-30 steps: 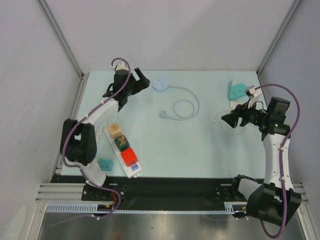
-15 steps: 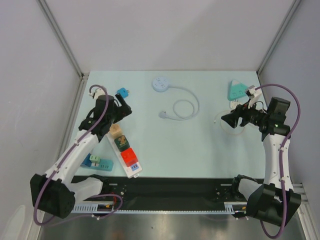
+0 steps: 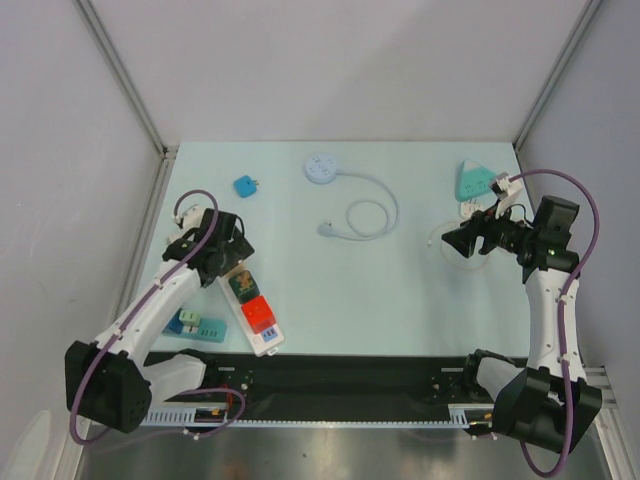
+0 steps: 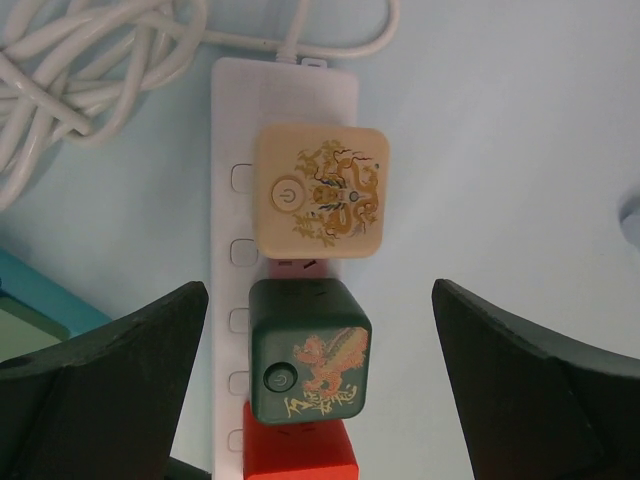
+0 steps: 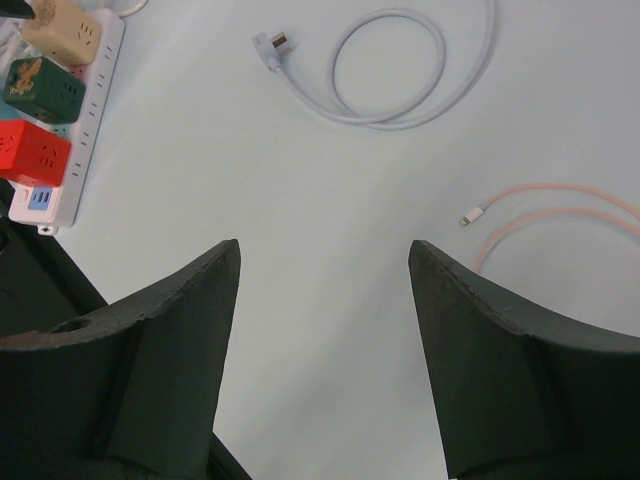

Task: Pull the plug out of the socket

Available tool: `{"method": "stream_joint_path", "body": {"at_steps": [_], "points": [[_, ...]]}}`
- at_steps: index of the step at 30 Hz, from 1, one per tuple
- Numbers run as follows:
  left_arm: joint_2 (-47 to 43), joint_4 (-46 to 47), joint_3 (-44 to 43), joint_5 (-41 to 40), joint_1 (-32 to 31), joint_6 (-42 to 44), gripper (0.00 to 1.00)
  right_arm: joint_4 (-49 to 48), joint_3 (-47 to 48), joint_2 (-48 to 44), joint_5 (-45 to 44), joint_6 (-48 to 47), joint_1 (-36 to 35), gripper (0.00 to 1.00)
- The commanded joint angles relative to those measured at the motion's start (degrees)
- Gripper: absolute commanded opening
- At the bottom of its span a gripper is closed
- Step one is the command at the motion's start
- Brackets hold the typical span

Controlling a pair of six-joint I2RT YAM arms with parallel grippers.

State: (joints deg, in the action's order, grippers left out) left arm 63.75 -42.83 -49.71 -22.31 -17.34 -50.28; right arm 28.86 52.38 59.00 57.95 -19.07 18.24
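A white power strip socket (image 4: 240, 150) (image 3: 266, 343) lies at the near left of the table. Three cube plugs sit in it in a row: a beige one (image 4: 322, 190), a dark green one (image 4: 308, 348) (image 3: 241, 285) and a red one (image 4: 300, 462) (image 3: 257, 315). My left gripper (image 4: 320, 325) (image 3: 226, 250) hovers open above the strip, its jaws wide on either side of the green cube and clear of it. In the top view it hides most of the beige cube. My right gripper (image 5: 325, 255) (image 3: 456, 240) hangs open over bare table at the right, with nothing in it.
A small blue plug (image 3: 244, 186) lies loose at the back left. A round white socket (image 3: 321, 168) with a coiled cord (image 3: 368, 215) sits at the back centre. A teal triangular socket (image 3: 474, 180) and a pink cable (image 5: 560, 215) are at the right. A teal block (image 3: 195, 325) lies left of the strip.
My left arm has swung from the back of the table to over the power strip. The blue plug now lies on the table at the back left. The right arm is still.
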Motion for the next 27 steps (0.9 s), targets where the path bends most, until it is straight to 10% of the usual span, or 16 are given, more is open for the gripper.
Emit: {"method": "stream_joint_path", "body": {"at_steps": [1, 18, 23, 27], "points": [[2.3, -0.7, -1.3, -1.6, -0.1, -1.8, 0.99, -1.3, 0.0, -1.0, 1.4, 0.3, 0.5, 0.73], [20.0, 4.5, -6.7, -3.8, 3.1, 1.9, 0.94, -0.9, 0.0, -0.9, 1.7, 0.0, 1.0, 0.73], [22.2, 5.3, -7.2, -4.9, 3.3, 3.0, 0.82, -1.0, 0.0, -0.8, 1.7, 0.0, 1.0, 0.73], [18.9, 9.9, -5.6, -4.1, 3.1, 9.6, 0.54, -0.9, 0.0, -0.8, 1.8, 0.0, 1.0, 0.73]]}}
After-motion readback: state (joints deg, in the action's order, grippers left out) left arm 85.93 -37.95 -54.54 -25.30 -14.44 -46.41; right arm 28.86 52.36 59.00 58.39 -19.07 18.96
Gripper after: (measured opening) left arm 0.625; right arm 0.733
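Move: The tan plug at the strip's far end lies about 4 cm ahead of the left hand, 1 cm left and 7 cm below. The dark green plug next to it is about 2 cm back and 2 cm right of the hand; the white cable coil is some 11 cm left and 1 cm ahead. From the right hand, the tan plug is roughly 52 cm left, 2 cm back and 18 cm below. The left hand sinks about 6.5 cm and forward some 4, tipping steeper, and closes its fingers around the tan plug. ##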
